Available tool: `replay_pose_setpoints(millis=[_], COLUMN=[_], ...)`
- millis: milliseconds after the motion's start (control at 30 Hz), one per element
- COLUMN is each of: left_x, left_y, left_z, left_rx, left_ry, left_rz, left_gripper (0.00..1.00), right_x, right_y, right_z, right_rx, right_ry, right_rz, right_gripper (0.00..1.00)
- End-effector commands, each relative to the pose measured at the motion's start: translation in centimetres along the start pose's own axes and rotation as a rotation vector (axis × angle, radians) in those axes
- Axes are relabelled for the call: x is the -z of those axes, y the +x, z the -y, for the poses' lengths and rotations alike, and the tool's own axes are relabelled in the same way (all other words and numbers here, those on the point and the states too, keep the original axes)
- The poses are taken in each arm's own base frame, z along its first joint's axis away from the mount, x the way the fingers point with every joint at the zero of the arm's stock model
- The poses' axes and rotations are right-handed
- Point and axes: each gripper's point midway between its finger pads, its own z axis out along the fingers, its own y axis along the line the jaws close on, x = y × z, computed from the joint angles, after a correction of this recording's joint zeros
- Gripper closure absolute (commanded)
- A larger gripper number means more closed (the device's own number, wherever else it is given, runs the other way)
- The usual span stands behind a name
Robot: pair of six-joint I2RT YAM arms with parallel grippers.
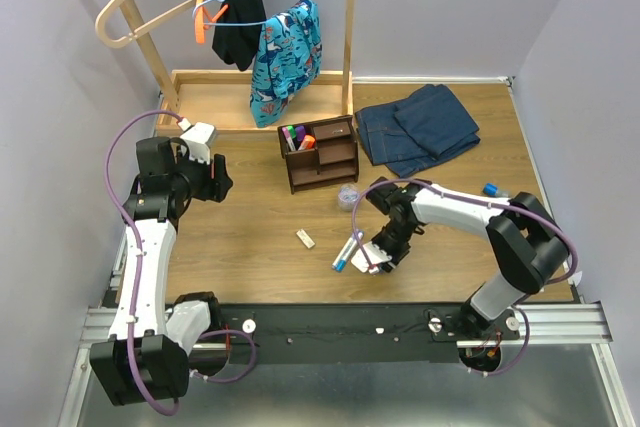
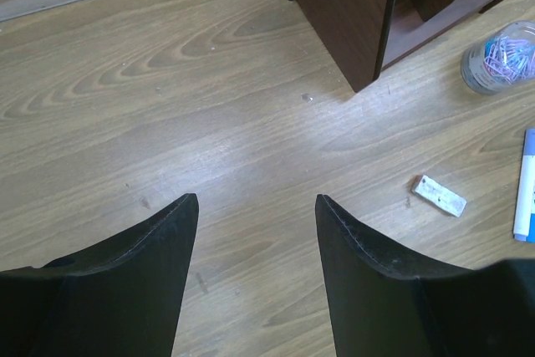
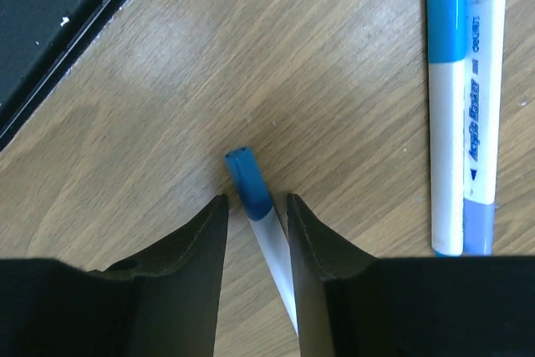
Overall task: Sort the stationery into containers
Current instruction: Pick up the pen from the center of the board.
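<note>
My right gripper (image 3: 257, 199) is low over the table, its jaws on either side of a thin white pen with a blue cap (image 3: 250, 181). The pen touches the right finger, and a small gap shows on the left. Two more white pens (image 3: 446, 123) lie side by side to its right. In the top view the right gripper (image 1: 375, 259) is near the front edge, beside the pens (image 1: 344, 251). The dark brown organiser (image 1: 322, 154) holds markers (image 1: 296, 136). My left gripper (image 2: 255, 198) hangs open and empty. The eraser (image 2: 440, 195), clear tub (image 2: 500, 56) and blue-capped bottle (image 1: 492, 189) rest on the table.
Folded blue jeans (image 1: 415, 127) lie at the back right. A pale wooden tray (image 1: 235, 105) with tall posts and hanging clothes stands at the back. The black base rail (image 3: 50, 14) runs close to the right gripper.
</note>
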Motion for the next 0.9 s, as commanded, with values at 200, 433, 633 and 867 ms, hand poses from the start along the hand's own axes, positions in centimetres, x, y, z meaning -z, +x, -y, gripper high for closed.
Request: replay_pose_setpoints(millis=[200, 433, 633, 867], left_x=[-0.3, -1.0, -1.6, -1.7], left_y=[0.2, -0.2, -0.3, 0.6], left_z=[0.4, 0.4, 0.2, 0.1], left_rx=[0.043, 0.065, 0.087, 0.089], left_ry=[0.034, 0.05, 0.056, 0.049], left_rz=[-0.007, 0.0, 0.001, -0.041], left_gripper=[0.33, 0.33, 0.33, 0.33], right_x=[-0.1, 9.9, 21.3, 31.7], right_y=[-1.7, -5.2, -9.1, -14.0], right_z=[0.8, 9.5, 19.7, 28.8], right_rx=[-0.005, -0.056, -0.301, -0.402], right_ry=[0.056, 0.305, 0.566, 0.772], right_rz=[0.002, 0.036, 0.442, 1.085], right_gripper=[0.86, 0.93, 0.93, 0.92])
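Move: Between the right hand's open fingers lies the pen, on the board, its middle about 2 cm ahead of the hand, 1 cm to the right and hardly lower. The two blue-and-white markers lie some 8 cm to the hand's left and 2 cm ahead; the jar stands about 8 cm left, 14 cm ahead; the brown organizer roughly 15 cm left, 23 cm ahead. From the left hand, the pen is some 36 cm right, 11 cm back and 19 cm lower. Closing on the pen near its blue end while easing back about 1 cm, the right fingers pinch it, then the hand sweeps it quickly up some 27 cm, about 21 cm forward and 15 cm left towards the organizer. On the way the wrist swings round about 60 degrees, clockwise and left side rising, until the fingers point left and slightly down. ##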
